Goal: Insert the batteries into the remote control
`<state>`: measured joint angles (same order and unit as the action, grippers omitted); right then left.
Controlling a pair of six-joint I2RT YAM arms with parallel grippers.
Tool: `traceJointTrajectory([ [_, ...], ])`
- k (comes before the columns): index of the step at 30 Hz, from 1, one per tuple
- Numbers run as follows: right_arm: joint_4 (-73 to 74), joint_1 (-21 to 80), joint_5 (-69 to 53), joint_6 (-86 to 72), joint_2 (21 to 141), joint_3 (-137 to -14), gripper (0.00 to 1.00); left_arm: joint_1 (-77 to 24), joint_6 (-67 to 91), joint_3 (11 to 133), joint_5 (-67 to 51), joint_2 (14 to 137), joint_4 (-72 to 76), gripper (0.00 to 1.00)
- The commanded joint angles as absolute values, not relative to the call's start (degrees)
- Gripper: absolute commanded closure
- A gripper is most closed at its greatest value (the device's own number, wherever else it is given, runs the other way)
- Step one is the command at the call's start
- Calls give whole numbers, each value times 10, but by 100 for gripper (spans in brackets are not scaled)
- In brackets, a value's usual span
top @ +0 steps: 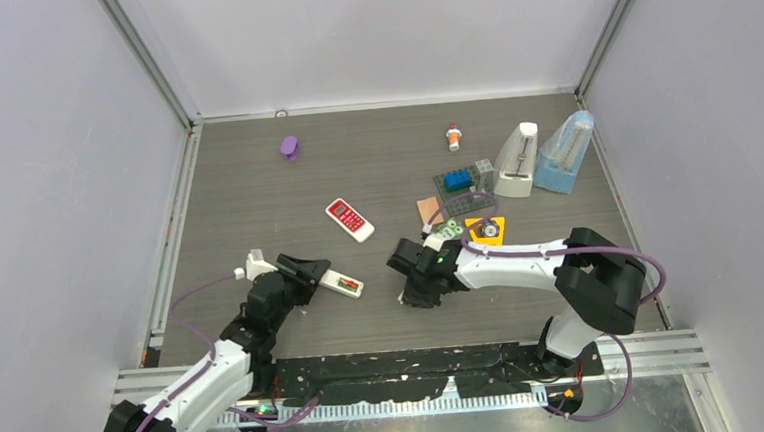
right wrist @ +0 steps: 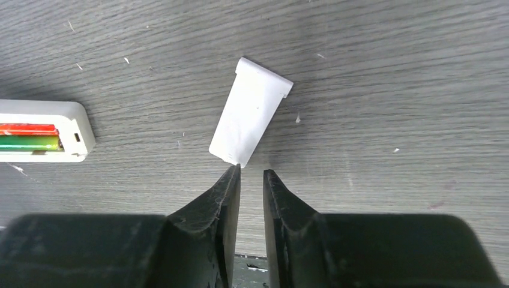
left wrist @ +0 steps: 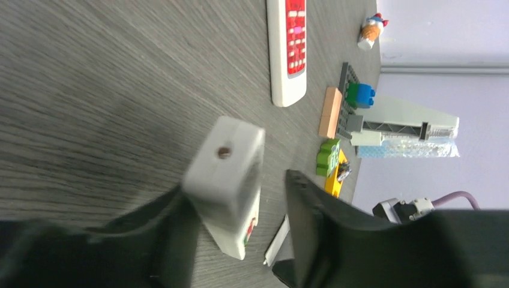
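The white remote control (top: 343, 284) lies back-up at front centre, with a red battery (right wrist: 29, 129) and a green battery (right wrist: 29, 143) side by side in its open compartment. My left gripper (top: 309, 271) is open around the remote's end (left wrist: 225, 174). The remote leans on one finger and a gap separates it from the other finger (left wrist: 312, 216). The white battery cover (right wrist: 251, 120) lies flat on the table. My right gripper (right wrist: 251, 171) hovers just short of it, its jaws a narrow slit apart with nothing between them. One fingertip (right wrist: 234, 177) meets the cover's near corner.
A second remote with red buttons (top: 349, 219) lies behind. Further back stand a purple piece (top: 290, 147), a small figure (top: 452, 137), a brick plate with a blue brick (top: 456, 179), a yellow piece (top: 485, 231) and two metronomes (top: 518, 160) (top: 567, 153). Frame walls enclose the table.
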<state>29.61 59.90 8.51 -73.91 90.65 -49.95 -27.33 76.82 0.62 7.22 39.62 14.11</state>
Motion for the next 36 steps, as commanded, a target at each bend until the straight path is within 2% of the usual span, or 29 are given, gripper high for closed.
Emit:
traceJointTrajectory([
  [1,317,597,132,-710,847,-507,70,-276,779,-22,117,360,134,38],
  [4,324,585,155,-664,818,-510,64,-276,786,-14,129,316,49,25],
  [6,337,577,180,-589,806,-521,55,-276,797,-3,134,284,-26,20],
  [8,335,567,195,-510,799,-529,47,-276,816,6,139,253,-112,18],
  [12,317,531,162,-361,811,-549,40,-276,855,44,146,206,-267,15],
  [14,317,521,144,-294,841,-570,38,-276,868,53,145,183,-310,14],
  [18,329,520,140,-210,922,-622,42,-276,877,67,137,150,-366,14],
  [25,311,520,141,-168,997,-654,39,-276,851,97,122,110,-437,15],
  [30,330,526,159,-165,1024,-653,39,-276,770,95,76,116,-361,16],
  [36,369,549,156,-162,1014,-624,40,-276,669,124,13,195,-279,17],
])
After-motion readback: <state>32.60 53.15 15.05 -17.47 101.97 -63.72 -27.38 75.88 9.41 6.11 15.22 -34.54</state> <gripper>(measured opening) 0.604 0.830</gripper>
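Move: Just ahead of the nearly shut right fingers, about 3 cm out and 1 cm lower, lies the white battery cover; the opened remote is 6 cm ahead and 14 cm left of that hand, the green owl block 16 cm ahead and 8 cm right. From the left hand, still around the opened remote's near end, that remote's middle is 4 cm right, level and 3 cm below; the red-keyed remote is 12 cm ahead and 7 cm right. Hopping over the cover, the right hand rises some 5 cm while going forward, then sinks again to end about 9 cm farther out and 3 cm to the right, turning roughly 45 degrees counter-clockwise as its fingers open, left finger close to the cover's far end. Meanwhile the left fingers open wide, let go of the remote and back off about 6 cm, slightly left, tipping down. ##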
